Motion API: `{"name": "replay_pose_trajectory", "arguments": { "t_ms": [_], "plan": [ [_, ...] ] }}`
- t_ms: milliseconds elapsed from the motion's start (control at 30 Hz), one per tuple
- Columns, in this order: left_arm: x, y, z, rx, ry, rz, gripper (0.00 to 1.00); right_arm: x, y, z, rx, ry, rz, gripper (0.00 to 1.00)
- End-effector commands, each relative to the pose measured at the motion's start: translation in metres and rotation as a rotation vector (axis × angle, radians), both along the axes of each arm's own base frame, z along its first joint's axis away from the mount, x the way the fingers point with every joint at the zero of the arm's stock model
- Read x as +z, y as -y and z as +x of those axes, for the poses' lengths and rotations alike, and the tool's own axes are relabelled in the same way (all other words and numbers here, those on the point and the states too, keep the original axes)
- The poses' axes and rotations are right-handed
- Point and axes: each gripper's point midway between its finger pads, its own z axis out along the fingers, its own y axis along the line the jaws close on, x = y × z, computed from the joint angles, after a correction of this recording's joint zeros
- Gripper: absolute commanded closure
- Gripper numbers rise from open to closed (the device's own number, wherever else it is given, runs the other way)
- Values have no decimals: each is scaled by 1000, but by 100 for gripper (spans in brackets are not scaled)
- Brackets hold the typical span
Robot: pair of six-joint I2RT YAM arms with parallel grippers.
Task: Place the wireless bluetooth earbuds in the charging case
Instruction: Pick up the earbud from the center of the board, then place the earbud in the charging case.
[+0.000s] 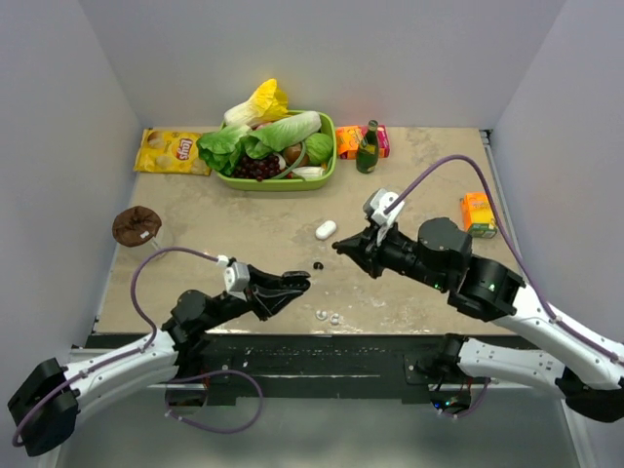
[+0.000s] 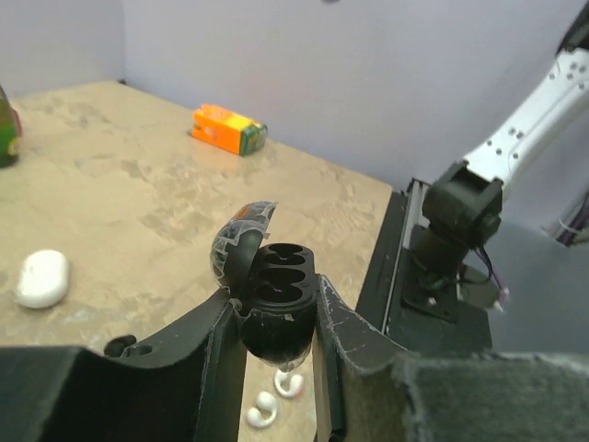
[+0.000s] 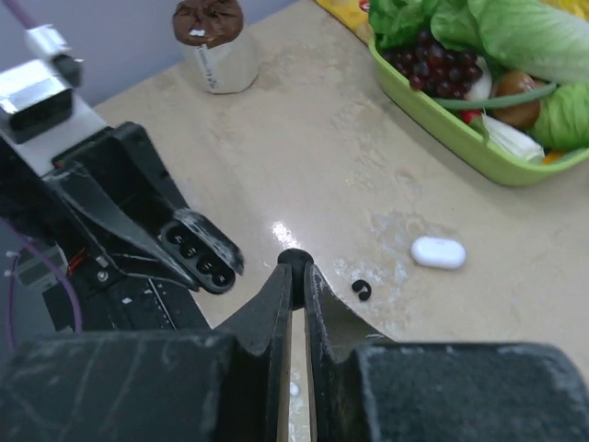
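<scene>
My left gripper is shut on a black charging case, holding it above the table with the lid flipped open and its slots empty. Just right of it, my right gripper is shut on a tiny black earbud pinched at its fingertips. A second black earbud lies on the table between the arms. Two whitish earbuds lie near the front edge, below the held case. A closed white case rests further back.
A green basket of vegetables and grapes stands at the back. Beside it are a chips bag, a green bottle and an orange-pink packet. An orange juice box sits right. A brown-topped jar stands left.
</scene>
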Motion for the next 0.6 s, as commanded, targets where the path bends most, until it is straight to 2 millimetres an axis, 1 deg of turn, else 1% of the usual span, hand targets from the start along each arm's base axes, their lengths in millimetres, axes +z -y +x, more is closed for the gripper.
{"name": "replay_pose_trajectory", "arguments": {
  "t_ms": [0,67,133,200,233,300,433,500,567],
  "plan": [
    [11,14,-20,-151,61,-4,100,-37,-5,-44,221,4,-261,100],
    [18,20,-24,-192,64,-7,100,-38,-6,-57,277,6,-276,100],
    [23,23,-29,-233,68,-13,100,-41,-6,-65,316,9,-281,100],
    [25,26,-35,-271,74,-3,100,-40,-8,-77,375,10,-269,100],
    [29,28,-35,-281,84,1,100,-43,-8,-80,386,6,-273,100],
    [28,30,-40,-318,83,19,100,-46,-11,-87,417,-1,-280,100],
    [34,35,-42,-352,93,27,100,-59,-17,-98,460,-28,-307,100],
    [35,37,-44,-369,95,30,100,-58,-19,-100,467,-29,-289,100],
    [33,39,-43,-376,91,37,100,-51,-23,-104,487,-20,-247,100]
  ]
}}
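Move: Some 8 cm to the left of the right hand, 3 cm nearer the base and 12 cm lower, is the open charging case in the left hand. On the board about 31 cm below the right hand, the other black earbud lies 9 cm ahead and 5 cm left, the white earbuds 5 cm back and 2 cm left. From the left hand, the black earbud in the right fingers is 4 cm ahead, 10 cm right and 12 cm up. Swinging back some 9 cm and sinking about 6 cm, the right arm brings its already held black earbud towards the open case, turning counter-clockwise about 25 degrees and tipping its fingers down. The left arm, still gripping the case, draws back and right about 5 cm, dips, then rises again, turning clockwise to face the right hand. Both grips hold. ##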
